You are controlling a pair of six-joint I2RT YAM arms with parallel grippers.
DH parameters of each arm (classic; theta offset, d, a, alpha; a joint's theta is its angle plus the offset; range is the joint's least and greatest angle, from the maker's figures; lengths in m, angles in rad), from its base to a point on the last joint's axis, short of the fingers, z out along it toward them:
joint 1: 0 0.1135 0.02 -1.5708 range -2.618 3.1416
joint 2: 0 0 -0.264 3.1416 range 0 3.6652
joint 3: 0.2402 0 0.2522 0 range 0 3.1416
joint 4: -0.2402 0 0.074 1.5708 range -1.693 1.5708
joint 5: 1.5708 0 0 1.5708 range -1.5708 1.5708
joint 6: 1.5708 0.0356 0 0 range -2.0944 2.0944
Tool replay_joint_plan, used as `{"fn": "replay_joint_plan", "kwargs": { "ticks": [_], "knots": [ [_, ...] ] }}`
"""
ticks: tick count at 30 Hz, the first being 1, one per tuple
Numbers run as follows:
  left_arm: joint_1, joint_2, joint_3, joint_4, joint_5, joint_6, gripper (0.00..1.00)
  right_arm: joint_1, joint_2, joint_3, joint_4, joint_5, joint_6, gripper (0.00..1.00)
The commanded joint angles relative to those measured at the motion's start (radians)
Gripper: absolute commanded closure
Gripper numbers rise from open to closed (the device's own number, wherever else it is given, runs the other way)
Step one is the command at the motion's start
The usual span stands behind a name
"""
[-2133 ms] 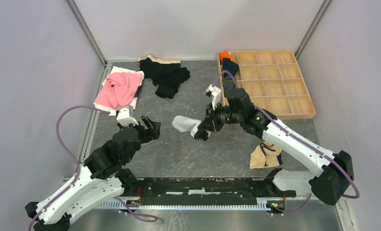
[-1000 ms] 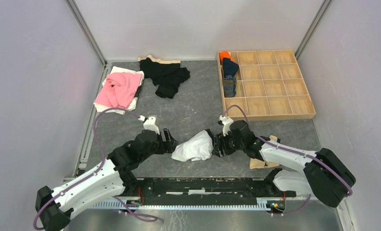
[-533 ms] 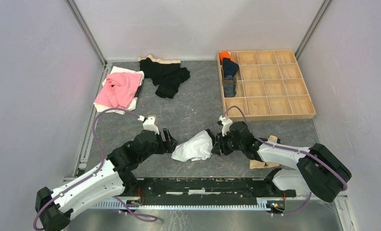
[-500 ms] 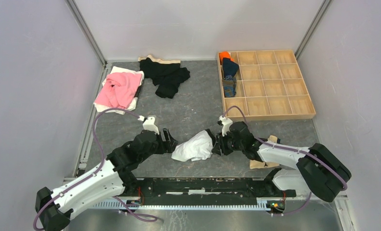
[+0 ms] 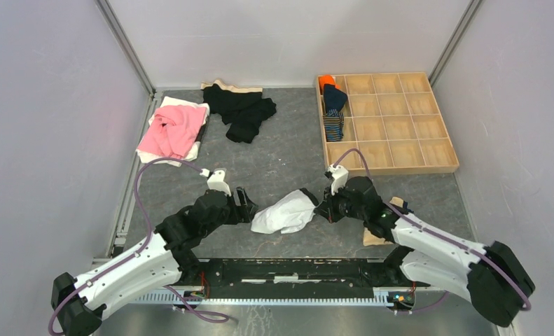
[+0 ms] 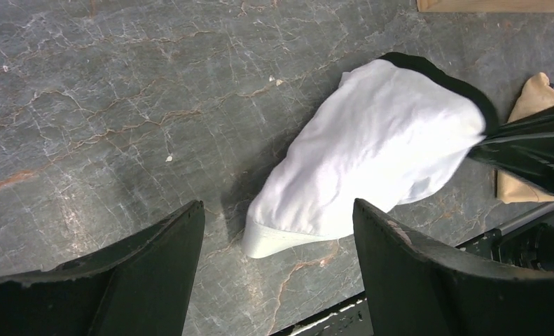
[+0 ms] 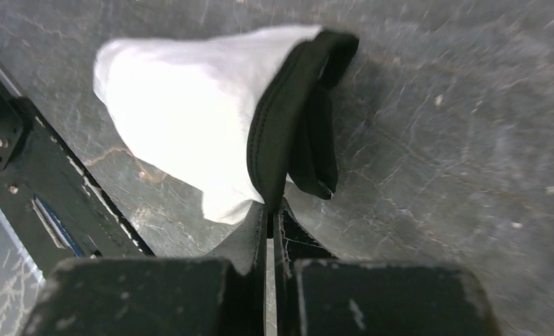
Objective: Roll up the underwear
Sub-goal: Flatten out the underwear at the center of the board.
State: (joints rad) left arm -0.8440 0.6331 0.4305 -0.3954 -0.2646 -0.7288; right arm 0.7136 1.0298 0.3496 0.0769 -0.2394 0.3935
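Note:
A pair of white underwear (image 5: 284, 212) with black trim lies crumpled on the grey table between my two grippers. My right gripper (image 5: 324, 210) sits at its right end, shut on the black trim (image 7: 288, 119), with the white cloth (image 7: 183, 105) spreading away from the jaws. At the left end my left gripper (image 5: 244, 207) stands open, low over the table. In the left wrist view the underwear (image 6: 379, 147) lies ahead of the open left gripper (image 6: 279, 210), its near white hem between the two fingers but touching neither.
A wooden compartment tray (image 5: 400, 126) stands at the back right, with rolled cloths (image 5: 333, 105) in its left column. A pink garment (image 5: 172, 129) and black garments (image 5: 242, 108) lie at the back left. A tan cloth (image 5: 379, 234) lies under my right arm.
My right gripper has gone from open to shut on the underwear's black trim and drawn slightly right. The left arm has come down towards the underwear and then stayed still.

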Motion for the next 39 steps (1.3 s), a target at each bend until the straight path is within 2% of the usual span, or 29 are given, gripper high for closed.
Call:
{"fn": "replay_joint_plan", "kwargs": {
  "ticks": [1,6,12,15,18,22,26,27,30,34,39],
  "knots": [
    [-0.003,-0.001,0.045,0.001,-0.038,-0.004,0.17,0.002,-0.127,0.152,-0.301,0.125,-0.082,1.00],
    [-0.003,-0.002,0.079,-0.002,-0.043,0.007,0.16,0.002,-0.224,0.320,-0.557,0.159,-0.130,1.00],
    [-0.003,-0.018,0.111,-0.018,-0.040,0.012,0.16,0.004,-0.231,0.515,-0.668,0.052,-0.133,1.00],
    [-0.003,-0.033,0.125,-0.029,-0.036,0.014,0.16,0.026,-0.181,0.513,-0.608,-0.048,-0.112,1.00],
    [-0.003,-0.049,0.127,-0.034,-0.028,0.015,0.16,0.096,-0.084,0.480,-0.536,-0.052,-0.089,1.00],
    [-0.003,-0.064,0.128,-0.035,-0.015,0.023,0.16,0.234,0.125,0.507,-0.386,-0.045,-0.071,0.98],
    [-0.003,-0.088,0.139,-0.069,-0.043,0.011,0.16,0.283,0.339,0.610,-0.252,-0.092,-0.083,0.91],
    [-0.003,-0.096,0.142,-0.086,-0.061,0.004,0.15,0.283,0.369,0.626,-0.211,-0.116,-0.080,0.89],
    [-0.003,-0.131,0.149,-0.132,-0.119,-0.023,0.15,0.283,0.432,0.670,-0.146,-0.131,-0.083,0.72],
    [-0.003,-0.159,0.142,-0.146,-0.115,-0.019,0.14,0.279,0.400,0.657,-0.201,0.042,-0.091,0.52],
    [-0.003,-0.101,0.116,-0.085,-0.027,0.016,0.14,0.273,0.248,0.556,-0.312,0.286,-0.132,0.34]
  ]
}}
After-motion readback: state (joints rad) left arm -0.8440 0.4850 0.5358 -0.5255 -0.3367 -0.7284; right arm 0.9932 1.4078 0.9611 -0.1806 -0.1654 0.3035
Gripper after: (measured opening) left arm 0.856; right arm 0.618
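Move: The right hand already has the white underwear pinched by its black waistband, about 5 cm above the board; the underwear's middle lies some 9 cm to its left and 1 cm back. The beige cloth lies roughly 19 cm right and 4 cm back of this hand, the wooden organizer's middle about 26 cm ahead and 20 cm right. For the empty left hand, the white underwear is some 10 cm right, 2 cm back and 9 cm below. Still pinching the black waistband, the right hand whisks it up about 16 cm, then swings left and down with a little backward sweep, turning some 20 degrees counter-clockwise. Near the end of that swing its fingers open and let go of the underwear, and it moves forward and slightly up, ending over the cloth. The open left hand rises about 5 cm clear of it. ##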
